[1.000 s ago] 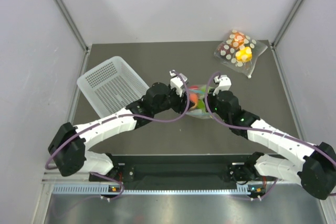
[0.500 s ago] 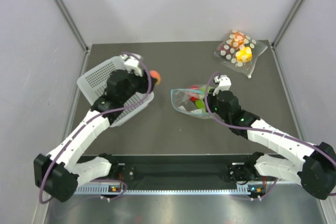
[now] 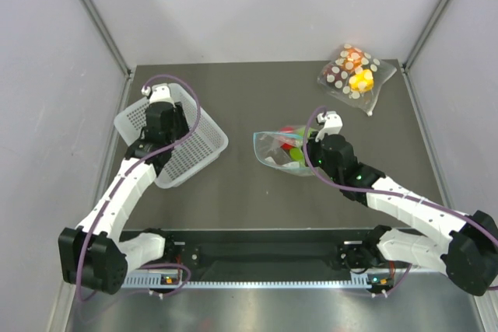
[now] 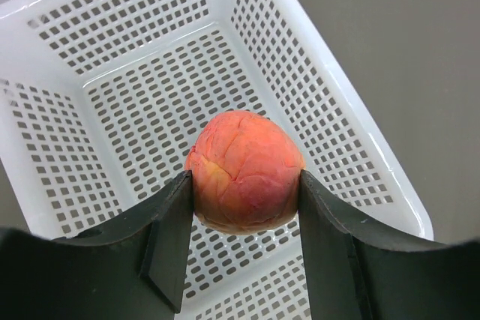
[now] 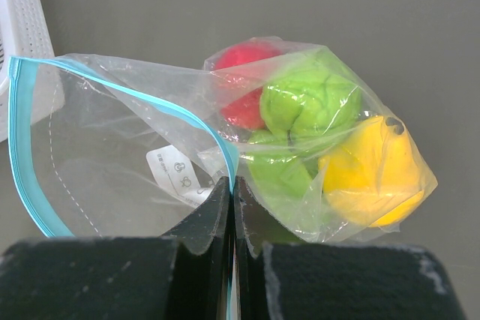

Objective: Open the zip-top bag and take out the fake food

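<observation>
The clear zip-top bag (image 3: 272, 148) lies mid-table with its teal-strip mouth gaping to the left. Inside the bag (image 5: 112, 148) sit a red fruit (image 5: 244, 61), a green fruit (image 5: 307, 103) and a yellow fruit (image 5: 371, 170) of the fake food. My right gripper (image 5: 231, 183) is shut on the teal strip at the bag's mouth, and in the top view this gripper (image 3: 315, 145) sits at the bag's right end. My left gripper (image 4: 244, 177) is opening around a peach-orange fruit (image 4: 244, 162), hanging above the inside of the white basket (image 4: 300, 73).
The white perforated basket (image 3: 194, 126) stands tilted at the table's left side. A polka-dot bag (image 3: 354, 71) with yellow and orange pieces lies at the back right corner. Grey walls enclose the table on three sides.
My left arm has swung away from the bag's mouth to the left, carrying the peach-orange fruit over the basket. The right gripper and the bag have stayed put.
</observation>
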`<state>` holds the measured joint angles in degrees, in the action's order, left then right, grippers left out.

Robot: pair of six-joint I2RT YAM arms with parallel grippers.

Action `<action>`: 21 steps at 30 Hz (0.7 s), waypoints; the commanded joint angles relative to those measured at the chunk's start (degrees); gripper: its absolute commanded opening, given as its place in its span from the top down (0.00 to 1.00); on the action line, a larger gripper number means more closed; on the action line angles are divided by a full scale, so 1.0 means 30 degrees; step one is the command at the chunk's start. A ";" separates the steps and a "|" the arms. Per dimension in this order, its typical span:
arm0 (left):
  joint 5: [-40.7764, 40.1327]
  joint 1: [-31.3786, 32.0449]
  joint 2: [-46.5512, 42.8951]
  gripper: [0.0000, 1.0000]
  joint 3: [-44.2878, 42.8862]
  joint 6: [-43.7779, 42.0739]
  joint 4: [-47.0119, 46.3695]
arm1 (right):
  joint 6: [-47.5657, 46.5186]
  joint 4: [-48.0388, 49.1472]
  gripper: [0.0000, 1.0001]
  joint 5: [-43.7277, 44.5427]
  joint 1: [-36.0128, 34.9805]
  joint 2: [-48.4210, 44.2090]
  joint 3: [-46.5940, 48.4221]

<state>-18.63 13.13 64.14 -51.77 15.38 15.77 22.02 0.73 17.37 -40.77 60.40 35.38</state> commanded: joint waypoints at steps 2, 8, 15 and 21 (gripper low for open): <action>-0.0237 -0.0215 0.0065 0.42 0.0059 0.0411 0.0104 | -0.0251 0.0254 1.00 0.0276 -0.0295 -0.0153 0.0806; -0.0147 -0.0273 0.0300 0.01 -0.0029 0.0441 0.0192 | -0.0280 0.0254 1.00 0.0217 -0.0295 -0.0036 0.0806; 0.0993 -0.0215 0.0242 0.01 -0.0292 -0.0438 0.0105 | -0.0279 0.0166 1.00 0.0217 -0.0324 -0.0124 0.0864; 0.2930 0.2124 -0.0783 0.01 -0.0205 -0.1489 -0.1213 | -0.0397 0.0020 1.00 0.0217 -0.0295 -0.0153 0.1069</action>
<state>-13.39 15.49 64.58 -51.62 13.93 16.25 21.87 0.36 17.34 -40.77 60.40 35.53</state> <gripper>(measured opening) 0.991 0.007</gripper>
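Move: The left hand, still holding the peach, is over the white basket: the basket's middle lies about 3 cm ahead of that hand, 3 cm to its left and 12 cm below. The zip-top bag lies some 33 cm to the left hand's right, about 3 cm back and 13 cm below. From the right hand, pinching the bag's lip, the basket's middle is about 45 cm left, 5 cm ahead and 8 cm below. Sinking about 1 cm over the basket, the left hand spreads its fingers wide from their grip and lets go of the peach. Still open, it then starts off to the right, about 3 cm back towards the bag, turning some 10 degrees clockwise. The right hand stays in place and keeps its pinch on the bag's lip. ##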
